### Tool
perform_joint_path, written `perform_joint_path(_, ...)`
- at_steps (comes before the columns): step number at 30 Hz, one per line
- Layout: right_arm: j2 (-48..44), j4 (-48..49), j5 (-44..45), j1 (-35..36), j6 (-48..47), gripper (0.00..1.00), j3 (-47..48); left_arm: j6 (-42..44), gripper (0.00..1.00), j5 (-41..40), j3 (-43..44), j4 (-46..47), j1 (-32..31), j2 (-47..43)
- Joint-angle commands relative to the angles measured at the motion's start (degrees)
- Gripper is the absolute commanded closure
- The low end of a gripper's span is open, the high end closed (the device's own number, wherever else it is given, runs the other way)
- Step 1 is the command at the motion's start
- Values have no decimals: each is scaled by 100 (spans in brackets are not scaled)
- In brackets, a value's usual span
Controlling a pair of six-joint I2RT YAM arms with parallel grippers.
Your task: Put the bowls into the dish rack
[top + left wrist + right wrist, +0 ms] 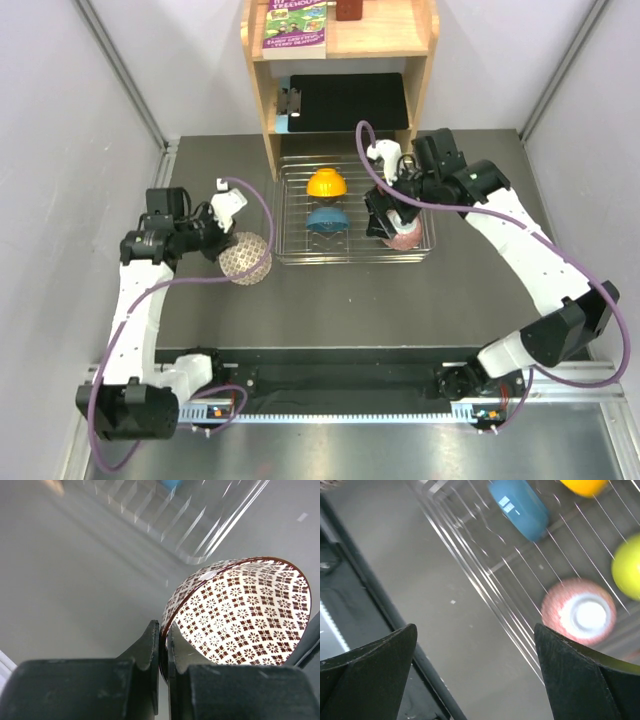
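Note:
My left gripper (222, 245) (163, 630) is shut on the rim of the white bowl with the dark net pattern (246, 259) (245, 615), which is tilted on its side left of the dish rack (290, 255) (510, 610). The orange bowl (327, 183) (582, 486) and the blue bowl (326, 219) (520, 507) stand on edge in the rack's left half. Upside down at the rack's right end lies the pinkish bowl (403, 237) (580, 612), with the lime-green bowl (627, 572) beside it. My right gripper (385, 215) (475, 627) hangs open above the pinkish bowl, holding nothing.
A wooden shelf unit (340, 60) stands directly behind the rack, with a black flat item (350, 100) on its lower level and a book (297, 25) on top. Walls close in on both sides. A black rail (330, 375) runs along the near edge.

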Motion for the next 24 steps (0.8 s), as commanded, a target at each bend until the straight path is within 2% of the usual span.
perform_joint_path(1,142,-59,-1032,-49,-28,0,656,-283,100,849,633,-130,-352,-132)
perform_joint_path(6,738,-287,-1945,-49,-81,0,1315,-864,100,305,651,967,-1249,-35)
perform_joint_path(11,1407,-358,-2931,-41,-81,0,1589,-1136,100,-336,765,1513,-2154,229)
perform_joint_path(24,2339,-568,-4144,-23,-195,0,2019,-1523,100,-900,915,2314,-2850,440)
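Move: The left hand holds the patterned bowl by its rim; the open right gripper, its target, is about 34 cm to its right, 4 cm farther out and slightly higher. The blue bowl in the rack is 24 cm right of the left hand and 13 cm ahead, the yellow one 24 cm right and 24 ahead. From the right hand, the patterned bowl is some 32 cm left, 9 back and 8 lower; the blue bowl 11 left and 11 ahead, the red bowl 12 right and 8 ahead, both over 20 below. The left hand keeps its pinch on the patterned bowl's rim and carries it about 13 cm right, lifting it some 5 cm, mostly early on, and turning slightly clockwise, so that the bowl heads for the right gripper over the rack's near left corner. To meet it, the empty right hand stays wide open and shifts about 9 cm left, rising at first and then sinking back to its starting height, while its wrist swings counter-clockwise and levels until the fingers point mainly left at the bowl, without touching it. ##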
